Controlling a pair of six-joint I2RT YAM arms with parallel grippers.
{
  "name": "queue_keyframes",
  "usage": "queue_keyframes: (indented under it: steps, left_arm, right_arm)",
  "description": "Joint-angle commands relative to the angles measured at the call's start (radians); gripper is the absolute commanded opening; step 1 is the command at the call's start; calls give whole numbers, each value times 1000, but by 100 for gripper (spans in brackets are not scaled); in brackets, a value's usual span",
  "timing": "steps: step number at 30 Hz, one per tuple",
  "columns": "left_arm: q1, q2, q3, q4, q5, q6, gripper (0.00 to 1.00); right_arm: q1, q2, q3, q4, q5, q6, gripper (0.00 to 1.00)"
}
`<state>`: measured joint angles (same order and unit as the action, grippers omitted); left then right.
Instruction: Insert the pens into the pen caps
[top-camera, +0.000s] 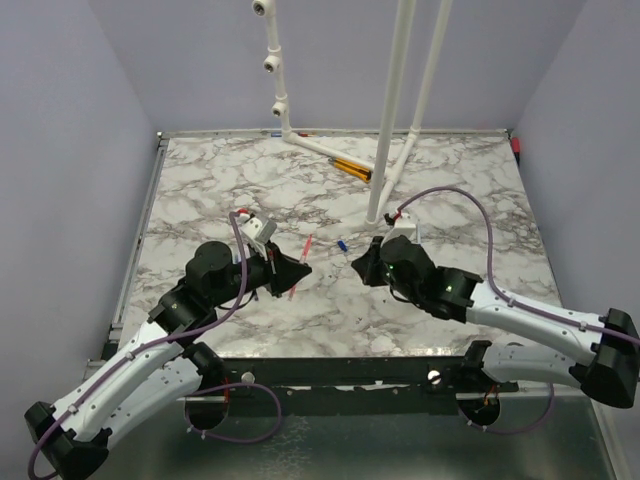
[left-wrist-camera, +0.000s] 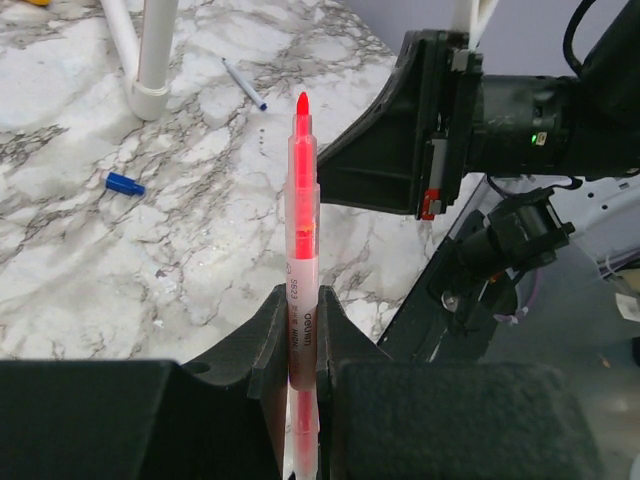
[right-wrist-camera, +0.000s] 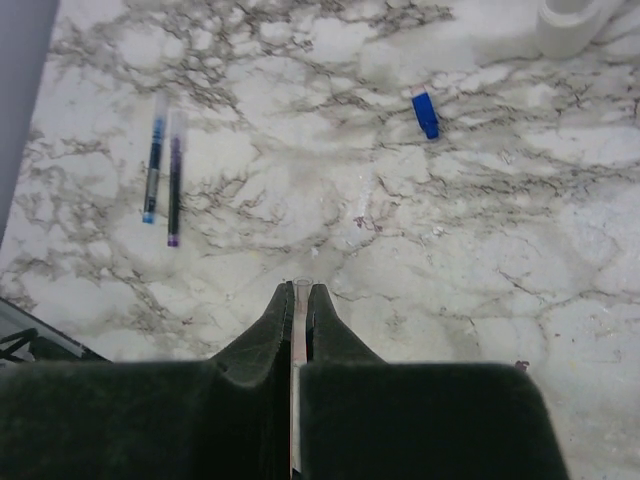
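My left gripper (left-wrist-camera: 300, 295) is shut on the pink-red pen (left-wrist-camera: 302, 200), whose bare tip points up and away from the jaws. Seen from above, that pen (top-camera: 307, 246) sticks out of the left gripper (top-camera: 298, 268) above the marble. My right gripper (right-wrist-camera: 302, 290) is shut on a thin translucent pinkish pen cap (right-wrist-camera: 302, 287), its open end just past the fingertips. The right gripper (top-camera: 362, 263) faces the left one, a short gap apart. A blue pen cap (right-wrist-camera: 425, 113) lies loose on the table. The blue pen (right-wrist-camera: 153, 160) and purple pen (right-wrist-camera: 174, 180) lie side by side.
A white pipe frame rises from a foot (top-camera: 375, 215) behind the grippers, with more pipes running to the back. Two orange-and-black sticks (top-camera: 350, 167) lie by the frame at the back. The marble table (top-camera: 450, 320) ends in a metal rail at the near edge.
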<state>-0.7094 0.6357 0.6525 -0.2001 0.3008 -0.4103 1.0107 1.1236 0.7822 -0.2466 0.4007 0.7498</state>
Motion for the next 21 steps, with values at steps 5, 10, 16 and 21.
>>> queue_keyframes:
  steps: [5, 10, 16, 21]
  left_arm:
    - [-3, 5, -71, 180, 132, -89, 0]
    - [-2, -10, -116, 294, 182, -163, 0]
    - [-2, -28, -172, 433, 242, -241, 0]
    - [-2, -52, -206, 523, 271, -290, 0]
  right_arm:
    - [-1, -177, -40, 180, -77, -158, 0]
    - [-1, -261, -29, 306, -140, -231, 0]
    - [-1, -277, 8, 409, -208, -279, 0]
    - [-1, -261, 35, 503, -283, -302, 1]
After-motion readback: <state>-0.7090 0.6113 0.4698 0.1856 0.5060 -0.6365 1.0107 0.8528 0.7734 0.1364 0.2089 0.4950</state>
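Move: The cap held in the right hand lies about 11 cm right of the left hand, 5 cm ahead and roughly 10 cm lower. From the right hand, the red pen in the left is about 11 cm left, 5 cm back and 9 cm higher. A blue cap lies on the table some 14 cm ahead of the right hand, 3 cm left and 16 cm below. The blue and purple pens lie about 11 cm ahead of the left hand, 15 cm left and 25 cm below. Right hand raises the held cap some 17 cm, fingers tilting up; left draws the red pen back and right. ##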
